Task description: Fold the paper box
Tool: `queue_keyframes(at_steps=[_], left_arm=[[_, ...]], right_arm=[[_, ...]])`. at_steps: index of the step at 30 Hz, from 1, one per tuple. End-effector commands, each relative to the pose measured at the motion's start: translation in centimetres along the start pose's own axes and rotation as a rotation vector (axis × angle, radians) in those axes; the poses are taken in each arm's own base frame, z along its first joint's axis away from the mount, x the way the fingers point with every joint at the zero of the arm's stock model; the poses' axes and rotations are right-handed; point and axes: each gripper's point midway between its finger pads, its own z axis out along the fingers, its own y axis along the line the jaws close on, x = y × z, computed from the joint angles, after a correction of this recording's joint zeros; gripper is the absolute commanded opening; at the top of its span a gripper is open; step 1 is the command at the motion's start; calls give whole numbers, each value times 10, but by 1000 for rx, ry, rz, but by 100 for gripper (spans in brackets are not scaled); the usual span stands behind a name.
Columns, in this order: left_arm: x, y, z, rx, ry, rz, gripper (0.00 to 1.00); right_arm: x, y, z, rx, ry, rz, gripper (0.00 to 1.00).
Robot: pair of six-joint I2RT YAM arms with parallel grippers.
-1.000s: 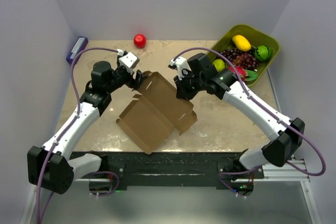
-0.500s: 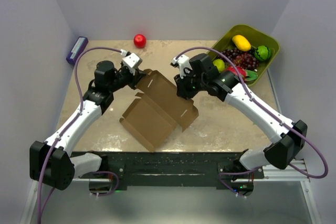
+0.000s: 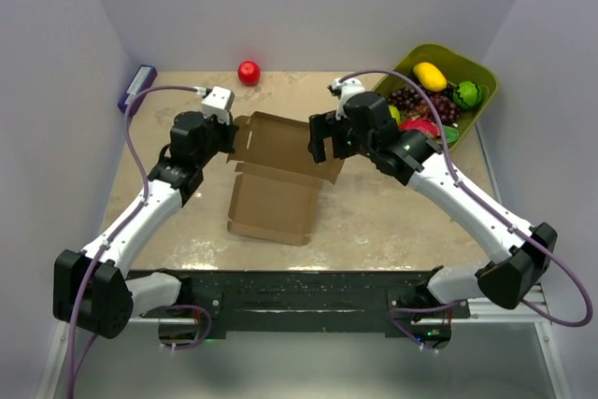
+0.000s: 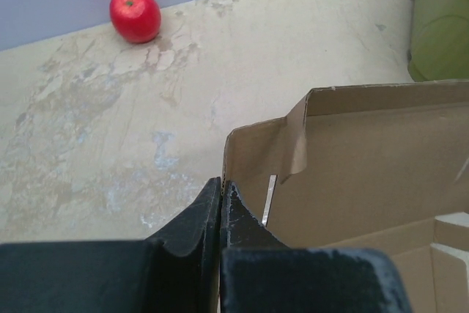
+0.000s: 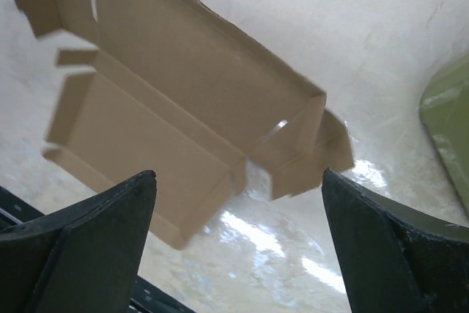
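Note:
The paper box [image 3: 273,195], a brown cardboard blank, is held up over the middle of the table with its far panel tilted up and side flaps partly raised. My left gripper [image 3: 234,137] is shut on the left edge of that raised panel. In the left wrist view the closed gripper [image 4: 220,185] pinches the cardboard edge of the box [image 4: 366,166]. My right gripper [image 3: 323,145] hovers open over the box's right end and touches nothing. The right wrist view looks down between the spread gripper [image 5: 238,174] at the box [image 5: 168,86] held above the table.
A red apple [image 3: 249,72] sits at the table's far edge, also in the left wrist view [image 4: 135,14]. A green bin [image 3: 488,81] of fruit stands at the far right. A purple object [image 3: 136,88] lies at the far left corner.
The right gripper opened, let go of the box and moved toward the far side. The left gripper shut on the box's left edge. The box turned squarer to the table.

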Motion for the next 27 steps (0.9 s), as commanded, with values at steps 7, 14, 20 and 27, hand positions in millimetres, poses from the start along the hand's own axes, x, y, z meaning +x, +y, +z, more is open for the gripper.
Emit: queue_keyframes(at_steps=[7,14,20,27], left_arm=[[-20,-7,-12,-66,-105,-59,0],[-35,-29,-21,23,-169,-12,0],[-41,-38,-26,71,-198,20,0],[-55,-57,-40,149,-252,59,0]], right_arm=[[-84,69,-52,-478,-407,756,95],[-81,75,-17,-520,-378,935,95],[-84,52,-1,-497,-433,1104,96],[-68,21,20,-460,-454,1236,94]])
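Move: The box's far panel is still pinched at its left edge by my left hand. Its right end flap lies roughly 7 cm below my open right hand, perhaps 1 cm back and 1 cm right. From my left hand the flap is some 24 cm right, 1 cm back and slightly lower. From my right hand, the box's near panel is about 14 cm back, 12 cm left and 15 below; the green bin about 12 ahead, 26 right and 13 below. I roll my right hand some 65 degrees, its left side rising, so the wide-open fingers swing up to nearly level. It first lifts about 6 cm, swings some 7 cm left, then sinks about 3 and reaches forward over the far panel's right end. My left hand keeps its pinch, dips slightly, then draws the panel back, right and up, roughly 3 cm each way. ##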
